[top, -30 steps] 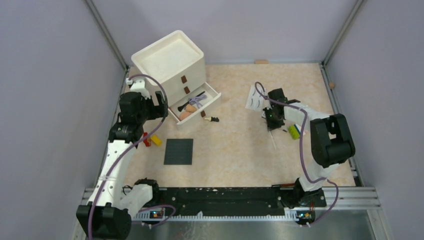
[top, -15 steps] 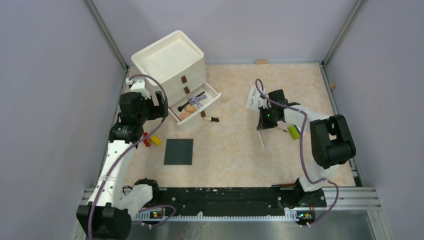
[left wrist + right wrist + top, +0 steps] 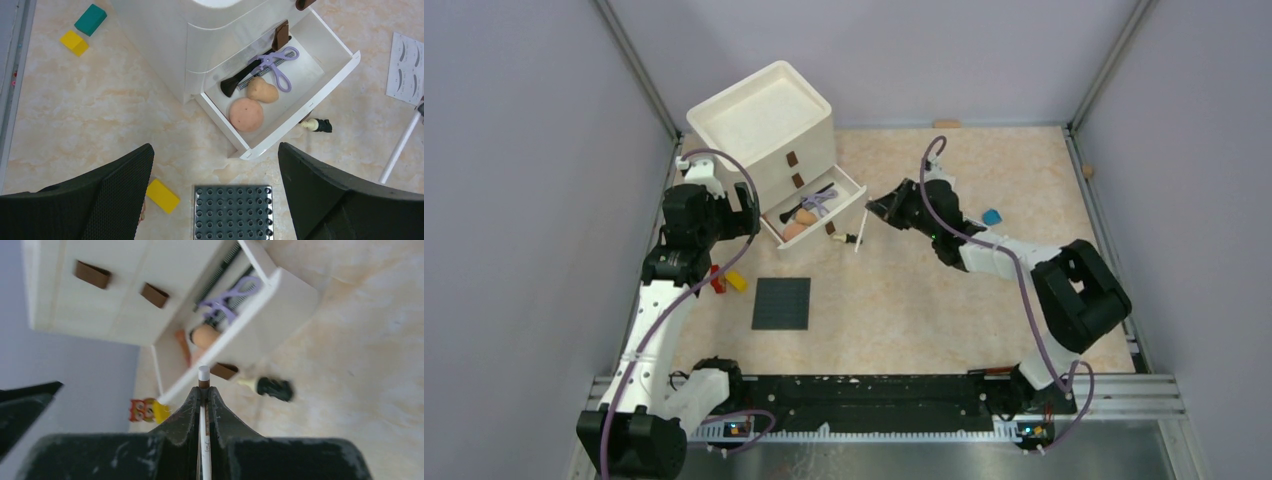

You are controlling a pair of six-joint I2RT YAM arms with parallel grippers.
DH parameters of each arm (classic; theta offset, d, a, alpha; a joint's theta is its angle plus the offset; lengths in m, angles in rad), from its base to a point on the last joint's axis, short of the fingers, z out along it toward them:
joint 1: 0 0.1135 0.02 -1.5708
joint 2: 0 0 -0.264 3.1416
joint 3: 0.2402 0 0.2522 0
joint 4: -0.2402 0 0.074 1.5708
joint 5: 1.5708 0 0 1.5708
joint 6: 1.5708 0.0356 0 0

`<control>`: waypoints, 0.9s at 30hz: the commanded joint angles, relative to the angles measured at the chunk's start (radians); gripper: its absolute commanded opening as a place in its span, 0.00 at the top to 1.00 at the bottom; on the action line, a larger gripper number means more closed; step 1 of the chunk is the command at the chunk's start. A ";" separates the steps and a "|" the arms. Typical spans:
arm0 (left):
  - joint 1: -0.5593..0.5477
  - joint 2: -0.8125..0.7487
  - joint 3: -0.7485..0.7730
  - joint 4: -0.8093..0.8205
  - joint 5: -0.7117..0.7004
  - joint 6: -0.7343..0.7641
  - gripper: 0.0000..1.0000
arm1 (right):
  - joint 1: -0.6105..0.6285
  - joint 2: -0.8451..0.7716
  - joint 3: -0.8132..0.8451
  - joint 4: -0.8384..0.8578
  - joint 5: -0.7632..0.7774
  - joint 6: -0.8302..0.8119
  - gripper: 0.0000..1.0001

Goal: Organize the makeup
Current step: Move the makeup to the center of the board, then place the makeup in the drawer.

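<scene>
My right gripper (image 3: 876,210) (image 3: 203,390) is shut on a thin white pencil (image 3: 861,235) (image 3: 203,374) (image 3: 400,150), which pokes out past the fingertips just off the front of the open bottom drawer (image 3: 816,210) (image 3: 330,80). In that drawer lie a round peach puff (image 3: 246,114), a peach sponge (image 3: 262,91), a purple curler (image 3: 275,62) and a black brush (image 3: 239,81). A small black-capped bottle (image 3: 850,238) (image 3: 318,125) lies on the table by the drawer front. The white false-eyelash card (image 3: 405,67) lies to the right. My left gripper (image 3: 215,150) hangs open above the drawer's near corner, holding nothing.
The white drawer unit (image 3: 764,125) stands at the back left. The dark studded plate (image 3: 781,303) (image 3: 232,212) lies in front of it, with yellow bricks (image 3: 162,196) (image 3: 74,42), a green brick (image 3: 90,19) and a red one (image 3: 717,283) nearby. A small blue thing (image 3: 991,216) lies right of my right arm.
My right gripper closed on the white pencil at the right of the table, then swung left with it to the open drawer. The left arm has not moved.
</scene>
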 commanded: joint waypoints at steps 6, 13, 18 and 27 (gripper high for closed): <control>-0.003 -0.032 0.001 0.028 -0.027 0.003 0.01 | 0.101 0.244 0.188 0.423 0.273 0.475 1.00; -0.003 -0.035 0.000 0.027 -0.033 0.004 0.01 | 0.162 0.429 0.420 0.371 0.344 0.452 0.89; -0.003 -0.035 0.000 0.028 -0.034 0.005 0.01 | 0.168 0.414 0.444 0.305 0.367 0.361 0.64; -0.003 -0.037 0.000 0.028 -0.031 0.005 0.01 | 0.154 0.243 0.371 0.203 0.393 0.071 0.59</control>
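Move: The right hand holds the white makeup pencil. The open drawer's middle is about 15 cm to this hand's left, 5 cm ahead and 11 cm below; in it, the scissors lie about 13 cm left and 7 ahead, and the sponge about 17 left and 3 ahead. On the table, the dropper bottle is some 6 cm left and 3 back, 13 below. From the left hand, the drawer's middle lies about 8 cm ahead, 11 right and 20 below. Leftward and forward, some 11 cm and 8 cm, the right hand carries the pinched pencil in over the open drawer, rising about 3 cm while it rolls its left side up some 25 degrees and turns a little clockwise. At the far end the fingers open not quite halfway and let go of the pencil; the hand then eases back right a centimetre or two, part of the roll coming off. ##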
